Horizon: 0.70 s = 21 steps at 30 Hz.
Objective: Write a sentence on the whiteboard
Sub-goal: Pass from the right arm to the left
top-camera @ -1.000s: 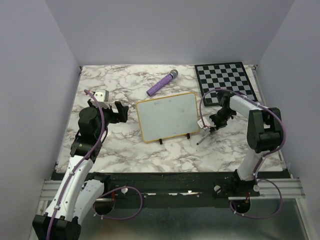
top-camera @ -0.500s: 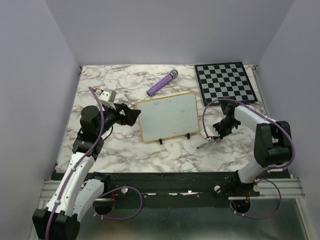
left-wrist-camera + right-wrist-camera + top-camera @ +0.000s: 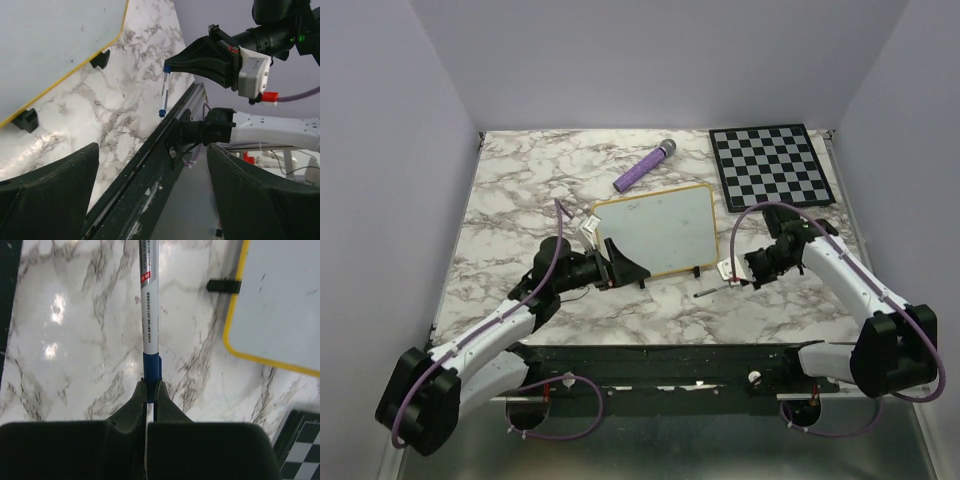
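The whiteboard [image 3: 660, 230], white with a yellow frame and black feet, lies mid-table; only a few faint marks show on its face, and no sentence can be read. My right gripper [image 3: 732, 276] sits low to the right of the board's front right corner. In the right wrist view it [image 3: 150, 385] is shut on the blue end of a white-barrelled marker [image 3: 149, 310], which points away over the marble. My left gripper [image 3: 632, 268] is open at the board's front left corner with nothing between its fingers [image 3: 47, 195]. From there the marker [image 3: 163, 92] and board [image 3: 50, 40] are visible.
A purple cylinder with a grey end [image 3: 645, 167] lies behind the whiteboard. A black-and-white checkered board [image 3: 772, 165] lies at the back right, its corner [image 3: 306, 450] near my right wrist. The black rail [image 3: 660, 360] runs along the table's near edge.
The left arm swung right and stretched low to the whiteboard's front left corner. The right gripper shut on the marker and lifted it.
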Available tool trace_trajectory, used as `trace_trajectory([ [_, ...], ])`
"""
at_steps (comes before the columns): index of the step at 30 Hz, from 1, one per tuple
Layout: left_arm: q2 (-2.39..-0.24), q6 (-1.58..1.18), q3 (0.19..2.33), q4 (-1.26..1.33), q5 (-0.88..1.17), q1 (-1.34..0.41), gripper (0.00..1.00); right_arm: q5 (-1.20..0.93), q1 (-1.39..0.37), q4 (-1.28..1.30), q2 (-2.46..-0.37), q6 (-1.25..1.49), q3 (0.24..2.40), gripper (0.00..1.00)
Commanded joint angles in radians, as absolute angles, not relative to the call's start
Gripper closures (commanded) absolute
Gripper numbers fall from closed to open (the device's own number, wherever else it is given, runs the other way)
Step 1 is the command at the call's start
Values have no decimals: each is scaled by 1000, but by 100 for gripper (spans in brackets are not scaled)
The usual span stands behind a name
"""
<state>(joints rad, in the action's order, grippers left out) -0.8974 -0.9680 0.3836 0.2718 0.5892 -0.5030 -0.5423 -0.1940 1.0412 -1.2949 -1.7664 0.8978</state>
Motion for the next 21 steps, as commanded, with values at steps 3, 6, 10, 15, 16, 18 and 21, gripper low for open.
trace_trajectory([
  [3, -1089, -1134, 393, 558, 592, -658, 13, -689, -331, 999, -1246, -1510, 946, 99],
  [6, -1124, -1108, 411, 548, 525, -719, 16, -699, -365, 970, -1262, -1402, 989, 99],
  [10, -1144, -1094, 414, 563, 454, -788, 21, -704, -397, 919, -1272, -1313, 991, 99],
  [15, -1146, -1083, 414, 571, 358, -825, 26, -706, -432, 893, -1269, -1247, 976, 99],
  [16, -1149, -1080, 419, 571, 333, -831, 27, -707, -437, 888, -1267, -1238, 976, 99],
  [18, -1166, -1075, 429, 571, 315, -847, 31, -721, -448, 885, -1266, -1212, 979, 99],
  [21, -1195, -1072, 448, 571, 288, -864, 37, -733, -463, 884, -1270, -1193, 982, 99],
])
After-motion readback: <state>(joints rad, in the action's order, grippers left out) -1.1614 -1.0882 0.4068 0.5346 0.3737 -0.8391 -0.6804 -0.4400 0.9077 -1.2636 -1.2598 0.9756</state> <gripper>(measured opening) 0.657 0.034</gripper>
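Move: My left hand hangs open, with the pen's middle about 20 cm to its right, level with it fore and aft and some 6 cm lower. My right hand already pinches the pen by its blue end, the middle about 5 cm left and 3 cm above the pinch. From that hand, my left fingers are roughly 25 cm left, 2 cm back and 9 cm higher; the whiteboard's middle is 14 cm ahead, 20 cm left, and its right clip 3 cm ahead, 10 cm left, both 7 cm below. I bring my hands together above the whiteboard's near edge. My right hand keeps its pinch on the pen's blue end and carries it about 8 cm left and 4 cm up, tilting some 15 degrees so the free end lifts. My left hand comes about 8 cm right to meet it, easing back and slightly down, and narrows its still-open fingers around the approaching free end. ##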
